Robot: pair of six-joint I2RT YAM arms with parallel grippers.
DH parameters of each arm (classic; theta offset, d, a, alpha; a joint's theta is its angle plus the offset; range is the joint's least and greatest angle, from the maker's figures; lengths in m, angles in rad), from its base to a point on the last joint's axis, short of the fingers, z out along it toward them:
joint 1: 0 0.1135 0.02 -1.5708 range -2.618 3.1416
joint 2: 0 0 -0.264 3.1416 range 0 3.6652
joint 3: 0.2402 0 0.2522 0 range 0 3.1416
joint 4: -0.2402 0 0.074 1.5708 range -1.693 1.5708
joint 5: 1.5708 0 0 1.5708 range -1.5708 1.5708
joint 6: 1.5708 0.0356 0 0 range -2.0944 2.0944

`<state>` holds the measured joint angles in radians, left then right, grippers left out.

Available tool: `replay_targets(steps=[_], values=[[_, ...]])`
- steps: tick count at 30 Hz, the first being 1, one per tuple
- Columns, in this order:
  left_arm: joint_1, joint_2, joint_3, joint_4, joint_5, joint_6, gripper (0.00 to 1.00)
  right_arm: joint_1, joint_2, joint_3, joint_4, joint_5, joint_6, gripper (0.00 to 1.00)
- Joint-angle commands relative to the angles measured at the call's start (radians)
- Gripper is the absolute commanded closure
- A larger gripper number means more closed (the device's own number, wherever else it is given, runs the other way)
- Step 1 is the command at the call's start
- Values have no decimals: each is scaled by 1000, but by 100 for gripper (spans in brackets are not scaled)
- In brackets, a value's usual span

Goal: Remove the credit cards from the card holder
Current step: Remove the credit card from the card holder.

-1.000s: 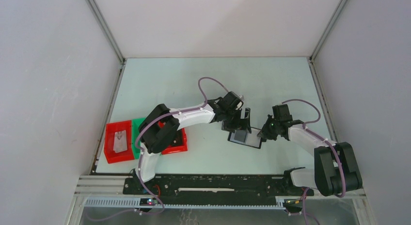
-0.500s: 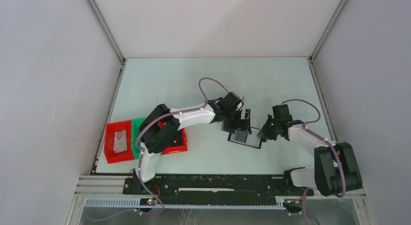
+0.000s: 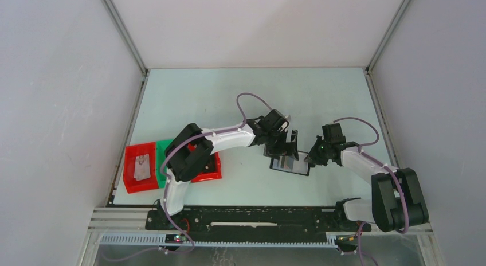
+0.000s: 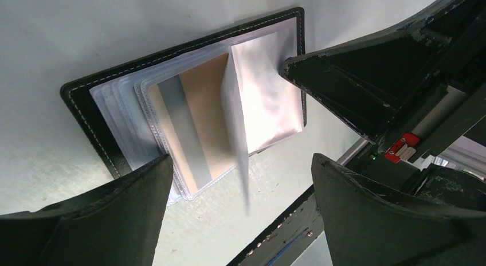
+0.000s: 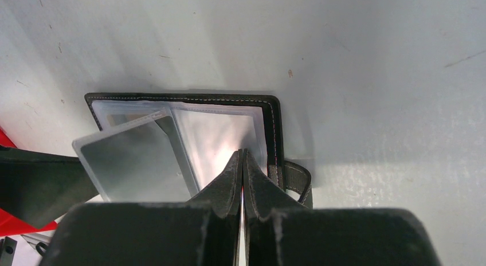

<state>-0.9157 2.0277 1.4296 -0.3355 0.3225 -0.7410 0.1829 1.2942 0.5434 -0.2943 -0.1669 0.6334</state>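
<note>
The black card holder [image 3: 291, 166] lies open on the table between the two arms. Its clear sleeves fan out in the left wrist view, and one sleeve [image 4: 236, 128] stands up on edge. A tan credit card [image 4: 209, 111] with a grey stripe sits in the sleeve beneath it. My left gripper [image 4: 240, 160] hangs open over the holder's near edge, one finger on each side of the raised sleeve, touching nothing. My right gripper [image 5: 242, 153] is shut, its tips resting on the right-hand sleeve page [image 5: 215, 137] beside the holder's strap [image 5: 298, 177].
Red trays [image 3: 140, 173] and a green tray [image 3: 164, 147] stand at the table's left edge, partly under the left arm. A pale flat card [image 3: 141, 166] lies in the leftmost red tray. White walls enclose the table on three sides.
The left gripper has edged slightly toward the near side over the holder. The right arm has stayed still.
</note>
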Motion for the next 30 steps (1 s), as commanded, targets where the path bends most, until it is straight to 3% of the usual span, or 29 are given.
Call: replay_targets(steps=[1,7,14,21,25,30], values=[[-23,-41,54,38,63,9,5,0,-5,-10,3,4,-16,95],[-28,-29,75,48,100,2,5,-7,-13,-14,5,-4,-13,95],[-29,-30,84,50,100,-2,6,-100,-92,-71,-2,-68,-12,91],[-28,-95,80,17,24,25,5,-155,-346,-68,-147,17,-29,74],[-28,-120,76,8,-20,26,5,-152,-434,-68,-157,-5,-14,72],[-31,-162,19,48,-90,13,4,-113,-384,-68,-96,-70,3,73]])
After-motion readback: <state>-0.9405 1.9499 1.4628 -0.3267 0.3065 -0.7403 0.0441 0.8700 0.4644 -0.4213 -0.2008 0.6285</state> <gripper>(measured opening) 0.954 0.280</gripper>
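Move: Just ahead of the left hand, about 2 cm out, 1 cm right and 3 cm lower, the leaf of the card holder stands half raised between its wide-open fingers. The striped card's leaf lies some 3 cm left and 1 cm out, the white page about 4 cm right and 1 cm out, both 4 cm below. From the shut right fingertips, on that white page, its middle is 2 cm left and 1 cm back, and the standing leaf 6 cm left, level fore and aft. Carrying the raised leaf over, the open left hand eases about 1.5 cm back and 2 cm right across the card holder, then rises some 5 cm, coming forward again. The right fingertips, still on the white page, slip off it 2 cm right and slightly back, then lift about 5 cm, parting to a quarter open as the hand tips up roughly 10 degrees. ##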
